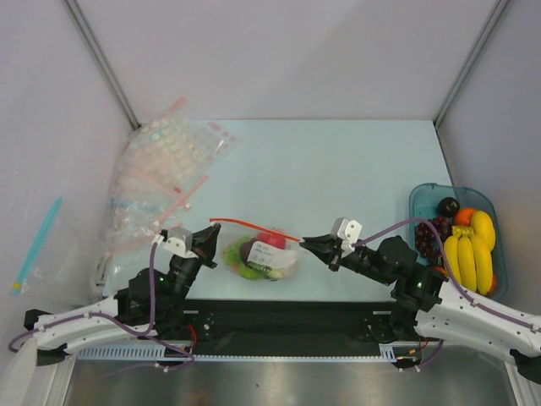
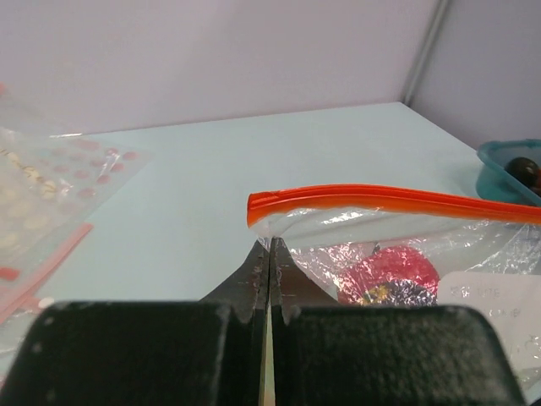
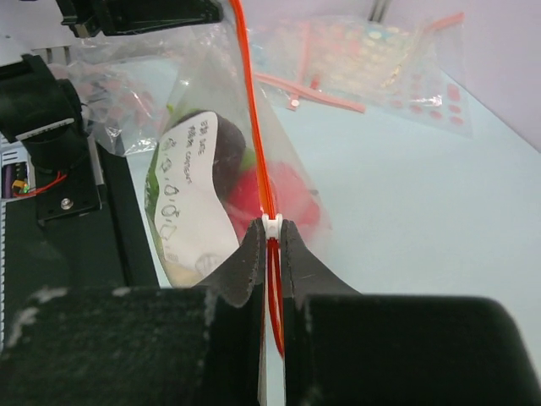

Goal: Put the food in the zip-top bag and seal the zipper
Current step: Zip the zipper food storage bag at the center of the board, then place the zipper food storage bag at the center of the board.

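Observation:
The clear zip-top bag (image 1: 258,254) hangs between my two grippers above the table's front edge, its red-orange zipper (image 1: 254,227) stretched straight across the top. Inside it lie the food pieces: a red piece (image 1: 270,240), a dark one and green ones (image 1: 248,271), behind a white label. My left gripper (image 1: 211,239) is shut on the bag's left corner just under the zipper (image 2: 372,200). My right gripper (image 1: 309,244) is shut on the zipper's right end, at its small white slider (image 3: 270,224). The red piece shows through the plastic in the left wrist view (image 2: 389,272).
A heap of dotted clear bags with pink strips (image 1: 165,182) lies at the back left. A blue tray (image 1: 420,201) at the right holds yellow bananas (image 1: 469,254), purple grapes (image 1: 429,237), an orange ball (image 1: 464,216) and a dark fruit (image 1: 447,205).

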Available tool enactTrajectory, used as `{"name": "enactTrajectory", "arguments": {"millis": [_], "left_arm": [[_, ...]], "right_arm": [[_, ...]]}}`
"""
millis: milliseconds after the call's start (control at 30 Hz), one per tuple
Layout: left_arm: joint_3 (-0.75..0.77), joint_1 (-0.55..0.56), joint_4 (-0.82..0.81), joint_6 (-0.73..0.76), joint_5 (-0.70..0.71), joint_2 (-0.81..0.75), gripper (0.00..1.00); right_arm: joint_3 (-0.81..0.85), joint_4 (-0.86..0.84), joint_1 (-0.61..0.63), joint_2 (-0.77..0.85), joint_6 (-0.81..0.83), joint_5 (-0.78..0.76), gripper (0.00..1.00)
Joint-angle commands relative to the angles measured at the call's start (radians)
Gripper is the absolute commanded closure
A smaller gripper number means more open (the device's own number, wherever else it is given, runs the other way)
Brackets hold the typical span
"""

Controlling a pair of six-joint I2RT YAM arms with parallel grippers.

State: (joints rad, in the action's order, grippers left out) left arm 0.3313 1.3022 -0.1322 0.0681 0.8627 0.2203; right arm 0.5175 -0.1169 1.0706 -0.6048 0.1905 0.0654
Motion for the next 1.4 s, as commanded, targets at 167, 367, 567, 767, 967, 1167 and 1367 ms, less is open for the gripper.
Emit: {"name": "enactTrajectory", "arguments": {"millis": [167, 367, 567, 767, 967, 1167, 1367], "left_arm": [[-0.029, -0.012, -0.064, 0.035, 0.228, -0.07, 1.0], [-0.037, -0.012, -0.095, 0.059, 0.23, -0.046, 1.0], [-0.046, -0.052, -0.198, 0.038, 0.158, 0.074, 1.0], [0.049, -0.24, -0.162, -0.143, -0.126, 0.318, 1.0], [0.09, -0.411, -0.221, -0.266, -0.289, 0.494, 1.0], [0.118, -0.495, -0.296, -0.336, -0.334, 0.626, 1.0], [0.17, -0.512, -0.345, -0.292, -0.408, 0.708, 0.63]], "right_arm": [[0.042, 0.026, -0.09, 0.037, -0.069, -0.116, 1.0], [0.027, 0.033, -0.205, 0.066, -0.154, -0.142, 1.0], [0.013, 0.006, -0.265, 0.073, -0.18, -0.076, 1.0], [0.018, 0.01, -0.271, 0.034, -0.186, -0.139, 1.0], [0.013, -0.029, -0.299, -0.036, -0.281, -0.295, 1.0], [-0.005, -0.089, -0.348, -0.101, -0.488, -0.578, 1.0], [-0.025, -0.133, -0.37, -0.128, -0.513, -0.601, 0.28]]}}
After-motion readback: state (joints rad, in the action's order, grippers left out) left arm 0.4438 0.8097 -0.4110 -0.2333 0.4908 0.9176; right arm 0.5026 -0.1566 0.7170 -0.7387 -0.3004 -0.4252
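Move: My left hand has the left end of the red zipper pinched; my right hand has the white slider at its other end. From my left hand, the set-down spot at the center of the board is about 8 cm ahead, 17 cm right and 11 cm below; from my right hand, some 11 cm ahead, 4 cm left and as far below. The food in the bag is about 12 cm right of my left hand, 1 cm back and 10 cm down. The empty bags lie roughly 22 cm ahead of my left hand, 13 cm left and 15 cm below. Carrying the zipped bag between both hands, I take it out over the center of the board. My left hand eases about 2 cm left, then goes forward some 10 cm, down and to the right, tipping down a little; my right hand goes forward and right, sinking slightly and swinging clockwise by about 50 degrees. At the end both open and let go of the zipper ends. ##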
